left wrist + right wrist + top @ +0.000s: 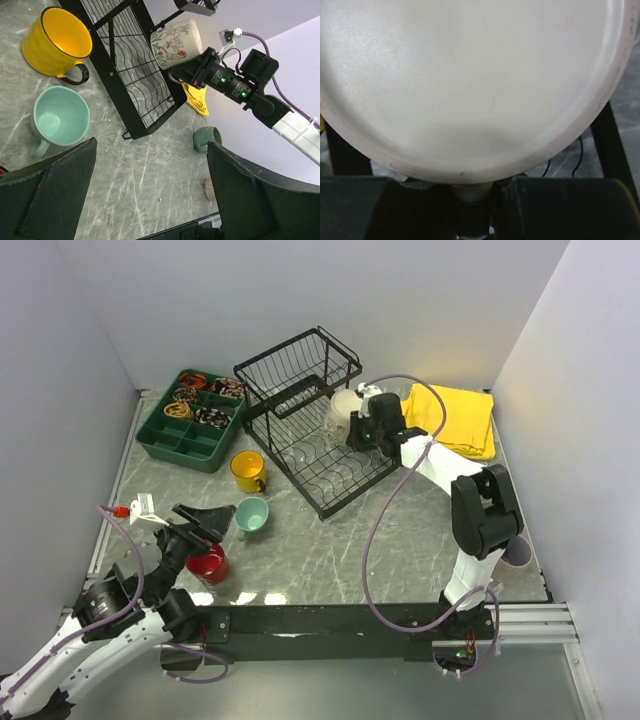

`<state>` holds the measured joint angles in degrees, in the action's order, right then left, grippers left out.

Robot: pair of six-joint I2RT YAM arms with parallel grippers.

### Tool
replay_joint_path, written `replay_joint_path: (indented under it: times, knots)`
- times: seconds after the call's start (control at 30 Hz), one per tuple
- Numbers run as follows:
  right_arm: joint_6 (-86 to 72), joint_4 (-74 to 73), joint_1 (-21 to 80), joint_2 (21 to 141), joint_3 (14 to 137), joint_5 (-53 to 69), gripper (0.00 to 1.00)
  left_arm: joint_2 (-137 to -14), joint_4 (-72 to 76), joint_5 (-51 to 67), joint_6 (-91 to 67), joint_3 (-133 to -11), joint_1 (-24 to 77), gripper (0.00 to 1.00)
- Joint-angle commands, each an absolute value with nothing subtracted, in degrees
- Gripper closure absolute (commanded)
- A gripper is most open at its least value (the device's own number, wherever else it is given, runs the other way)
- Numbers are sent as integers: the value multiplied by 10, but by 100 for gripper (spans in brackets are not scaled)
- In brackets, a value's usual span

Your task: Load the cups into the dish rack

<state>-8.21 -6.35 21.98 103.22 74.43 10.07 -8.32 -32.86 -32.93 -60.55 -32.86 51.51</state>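
My right gripper [357,430] is shut on the handle of the cream cup [343,412], holding it upside down at a tilt over the flat slotted part of the black wire dish rack [300,370]. In the right wrist view the cup's pale base [470,85] fills the frame, and its handle sits between the gripper [472,200] fingers. My left gripper [212,523] is open and empty, hovering by the red cup [208,563]. The yellow cup [57,42] and teal cup [60,117] stand left of the rack [135,80]. Beyond my left gripper [150,145] lie a grey-green cup [207,138] and a pale pink cup [209,189].
A green compartment tray [192,435] with small items sits at the back left. A yellow cloth [455,418] lies at the back right. White walls close in three sides. The right arm's purple cable [375,530] loops over the table.
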Motion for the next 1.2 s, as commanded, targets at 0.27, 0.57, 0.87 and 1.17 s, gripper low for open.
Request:
replay_joint_path:
  times: [0.27,0.57,0.87,1.17]
  knots:
    - [-6,113,259,1092,835,-21,100,-87,-337,-350,-605,-355,515,4]
    - [13,99,258,1133,869,-49,99,-89,-331,-352,-606,-352,515,4]
    - [46,69,259,1157,878,-54,73,-94,-333,-352,-603,-360,515,4]
    - [56,54,250,1125,852,-44,51,-84,-325,-343,-606,-352,514,4]
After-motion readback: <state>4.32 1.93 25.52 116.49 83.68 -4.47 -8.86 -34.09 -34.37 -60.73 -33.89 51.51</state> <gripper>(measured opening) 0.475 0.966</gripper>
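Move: The right hand holds the flowered mug by its handle; its spot on the dish rack's lower tier lies about 9 cm ahead, 5 cm left and 5 cm below. The rack's upper basket is some 14 cm ahead, 11 cm left; the yellow cloth 3 cm ahead, 18 cm right; the yellow cup 8 cm back, 22 cm left. From the left hand, that spot is roughly 28 cm ahead and 26 cm right. Right hand carries the mug forward about 7 cm, sinking 3 into the lower tier, then opens around its handle. ##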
